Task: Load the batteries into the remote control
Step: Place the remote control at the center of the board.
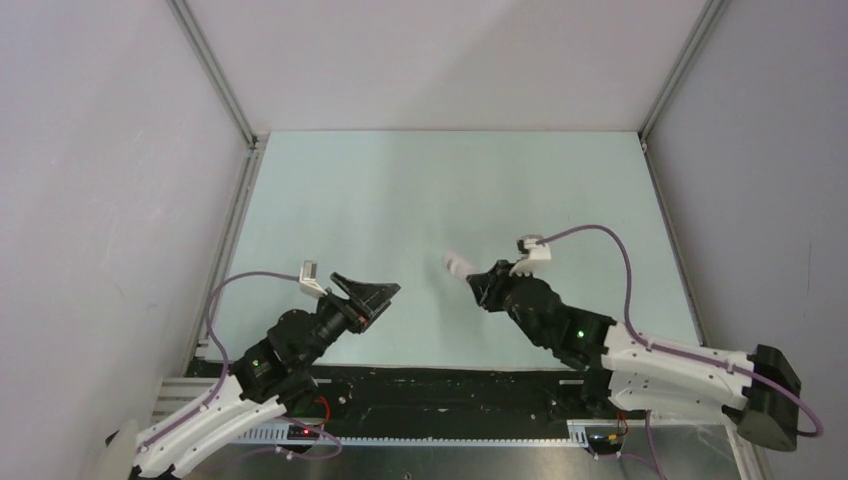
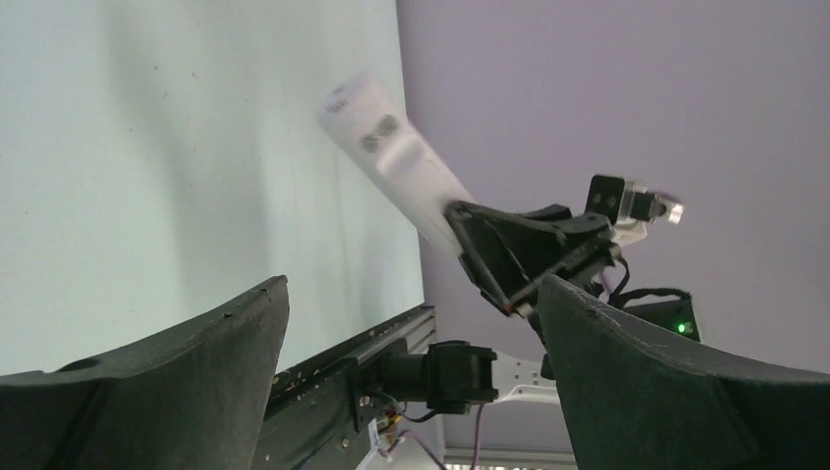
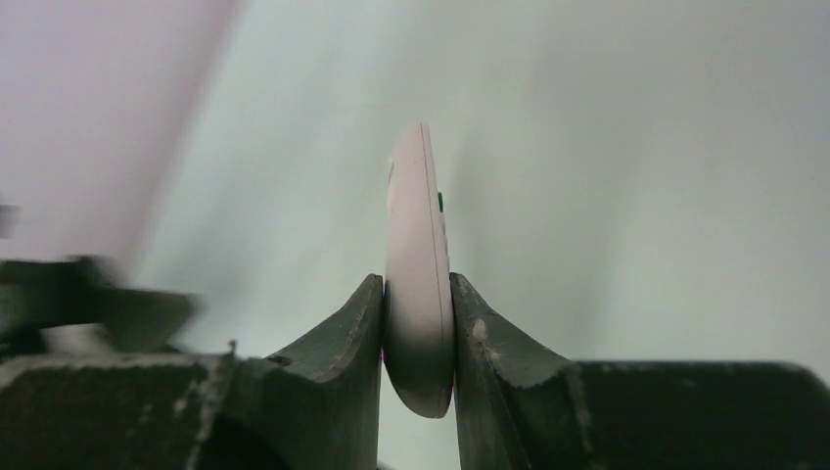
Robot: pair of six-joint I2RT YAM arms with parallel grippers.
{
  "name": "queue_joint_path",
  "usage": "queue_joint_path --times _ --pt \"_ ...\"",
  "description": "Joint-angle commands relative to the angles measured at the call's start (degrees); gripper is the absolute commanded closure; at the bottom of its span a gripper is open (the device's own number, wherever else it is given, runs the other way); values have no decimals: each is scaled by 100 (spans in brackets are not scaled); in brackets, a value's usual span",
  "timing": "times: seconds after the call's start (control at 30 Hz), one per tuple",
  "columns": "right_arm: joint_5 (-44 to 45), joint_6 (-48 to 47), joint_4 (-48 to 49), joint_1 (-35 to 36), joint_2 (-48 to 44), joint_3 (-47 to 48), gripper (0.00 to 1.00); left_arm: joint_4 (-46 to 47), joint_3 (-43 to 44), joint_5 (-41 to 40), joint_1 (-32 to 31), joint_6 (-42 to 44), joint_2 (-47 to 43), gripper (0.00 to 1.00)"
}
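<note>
My right gripper (image 1: 482, 281) is shut on the white remote control (image 1: 457, 265) and holds it lifted above the middle of the table. In the right wrist view the remote control (image 3: 419, 264) stands edge-on, its lower end pinched between both fingers of the right gripper (image 3: 416, 286). In the left wrist view the remote control (image 2: 391, 157) sticks out of the right gripper (image 2: 509, 255) towards the upper left. To its left, my left gripper (image 1: 375, 293) is open and empty, a short way from the remote. Its two fingers (image 2: 196, 362) stand wide apart. The batteries are out of view.
The pale green table top (image 1: 400, 190) is fenced by grey walls and metal frame posts (image 1: 215, 75). A black strip with a rail (image 1: 440, 390) runs along the near edge between the two arm bases.
</note>
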Motion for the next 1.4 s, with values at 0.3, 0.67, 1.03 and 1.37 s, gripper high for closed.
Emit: queue_joint_path --times 0.3,0.67,1.03,1.37 --pt "2328 -2332 -3337 -190 3405 2738 100 -566 521 241 -10 750 192 0" --pt "2286 -1381 -5062 146 5447 3708 100 -564 429 -2 -9 774 -244 0" --pt "2635 -139 -5825 650 6431 3938 76 -554 343 -28 -5 728 -271 0" --pt "2387 108 -5765 831 6858 3944 68 -559 282 -12 -3 667 -349 0"
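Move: The remote control is already in the right hand, held near one end, its middle about 4 cm ahead and 3 cm left of the fingers. The bare patch of board it is going to lies roughly 8 cm ahead of the right hand, 5 cm to its right and 18 cm below. The empty, open left gripper stands some 20 cm to the right hand's left, about 1 cm back and level with it; from that gripper the patch is about 7 cm ahead, 25 cm right and 18 cm below. The remote control, still pinched in the right fingers, is carried down about 15 cm towards the middle of the board, swinging forward some 6 cm at first, then easing back about 4 cm while drifting right. On the way the hand rolls its left side down by some 90 degrees, bringing the fingers to point forward and down; the grip stays shut and the descent slows near the board. ##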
